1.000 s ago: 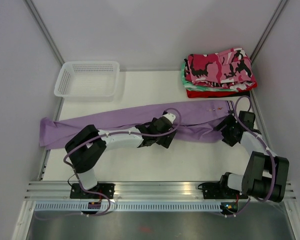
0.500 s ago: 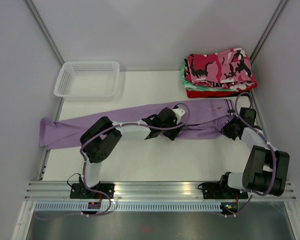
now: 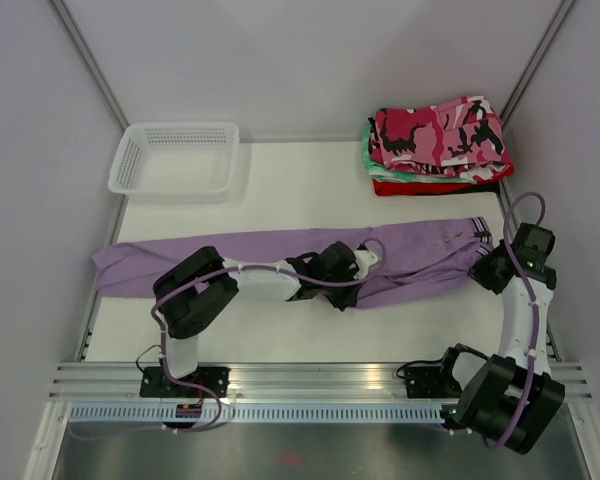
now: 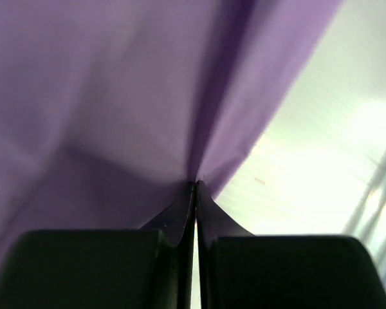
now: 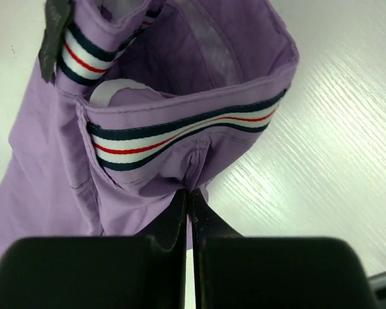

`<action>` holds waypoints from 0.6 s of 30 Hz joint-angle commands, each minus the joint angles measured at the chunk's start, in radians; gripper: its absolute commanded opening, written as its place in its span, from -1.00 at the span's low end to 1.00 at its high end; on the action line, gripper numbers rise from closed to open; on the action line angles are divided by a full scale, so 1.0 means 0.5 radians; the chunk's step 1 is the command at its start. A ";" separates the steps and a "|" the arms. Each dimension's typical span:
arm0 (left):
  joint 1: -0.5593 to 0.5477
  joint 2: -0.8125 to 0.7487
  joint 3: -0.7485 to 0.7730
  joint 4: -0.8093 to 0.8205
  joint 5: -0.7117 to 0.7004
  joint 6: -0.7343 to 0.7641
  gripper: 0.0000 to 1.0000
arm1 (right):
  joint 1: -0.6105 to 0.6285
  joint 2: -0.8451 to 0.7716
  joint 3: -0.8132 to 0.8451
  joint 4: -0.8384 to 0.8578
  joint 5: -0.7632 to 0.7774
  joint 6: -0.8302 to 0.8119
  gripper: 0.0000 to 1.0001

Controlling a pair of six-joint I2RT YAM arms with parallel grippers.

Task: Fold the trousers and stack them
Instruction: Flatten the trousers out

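Observation:
The lilac trousers (image 3: 270, 250) lie stretched left to right across the table, legs to the left, waistband to the right. My left gripper (image 3: 363, 266) is shut on the near edge of the lilac trousers (image 4: 116, 116) at mid-length; in the left wrist view the fabric bunches at the fingertips. My right gripper (image 3: 483, 262) is shut on the lilac trousers (image 5: 154, 148) at the striped waistband (image 5: 180, 132), pinching its lower edge. The camouflage trousers (image 3: 440, 132) lie folded on top of a pile at the back right.
A white plastic basket (image 3: 175, 157) stands at the back left. Under the camouflage pair lie a green-and-white folded garment (image 3: 372, 160) and a red one (image 3: 420, 186). Grey walls close in the table on both sides, and a metal rail (image 3: 310, 375) runs along the near edge.
Both grippers have closed on the lilac trousers. The right arm has swung right with the waistband, and the left end of the fabric has slid right and bunched.

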 commanded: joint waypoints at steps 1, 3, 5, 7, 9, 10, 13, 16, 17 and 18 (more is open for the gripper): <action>-0.215 -0.175 -0.128 -0.216 0.032 -0.173 -0.95 | -0.042 -0.083 0.130 -0.101 0.049 -0.015 -1.00; -0.319 -0.283 -0.167 -0.302 0.001 -0.222 -0.95 | -0.045 -0.086 0.170 -0.150 0.175 -0.030 -1.00; -0.390 -0.375 -0.177 -0.409 -0.014 -0.253 -0.95 | -0.045 -0.062 0.155 -0.147 0.221 -0.034 -1.00; -0.424 -0.430 -0.168 -0.498 -0.008 -0.311 -0.95 | -0.045 -0.050 0.127 -0.132 0.200 -0.037 -1.00; -0.454 -0.516 -0.186 -0.548 -0.020 -0.345 -0.95 | -0.045 -0.034 0.139 -0.141 0.154 -0.046 -0.65; -0.454 -0.541 -0.189 -0.563 -0.057 -0.381 -0.95 | -0.045 -0.037 0.176 -0.147 0.126 -0.046 -0.20; -0.448 -0.593 -0.082 -0.741 -0.369 -0.400 -0.78 | -0.045 -0.071 0.317 -0.227 0.071 -0.058 0.38; -0.390 -0.639 0.139 -0.980 -0.615 -0.482 -0.01 | -0.006 -0.043 0.672 -0.347 0.022 -0.083 0.73; -0.293 -0.645 0.218 -1.053 -0.661 -0.541 0.24 | 0.019 -0.040 0.725 -0.356 -0.018 -0.074 0.81; -0.228 -0.648 0.243 -1.081 -0.652 -0.678 0.39 | 0.034 -0.040 0.771 -0.347 -0.109 -0.067 0.88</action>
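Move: The left hand already pinches the trousers' front edge almost at table level. The table's front edge lies about 15 cm back, straight behind it, and the trousers' far edge roughly 17 cm ahead, level sideways. The right hand holds the near side of the waistband right at its fingertips, lifted some 8 cm off the table; the striped far waistband corner lies about 15 cm ahead, 3 cm to its right and 8 cm below. Still pinching the cloth at the start, the left hand draws the front edge back towards the table's front rail, sweeping back about 12 cm, then opens, free of the cloth, while rising and easing forward again. The right hand hovers almost in place, drifting only a centimetre back, opens wide to let go of the waistband and then lifts some 8 cm away. ##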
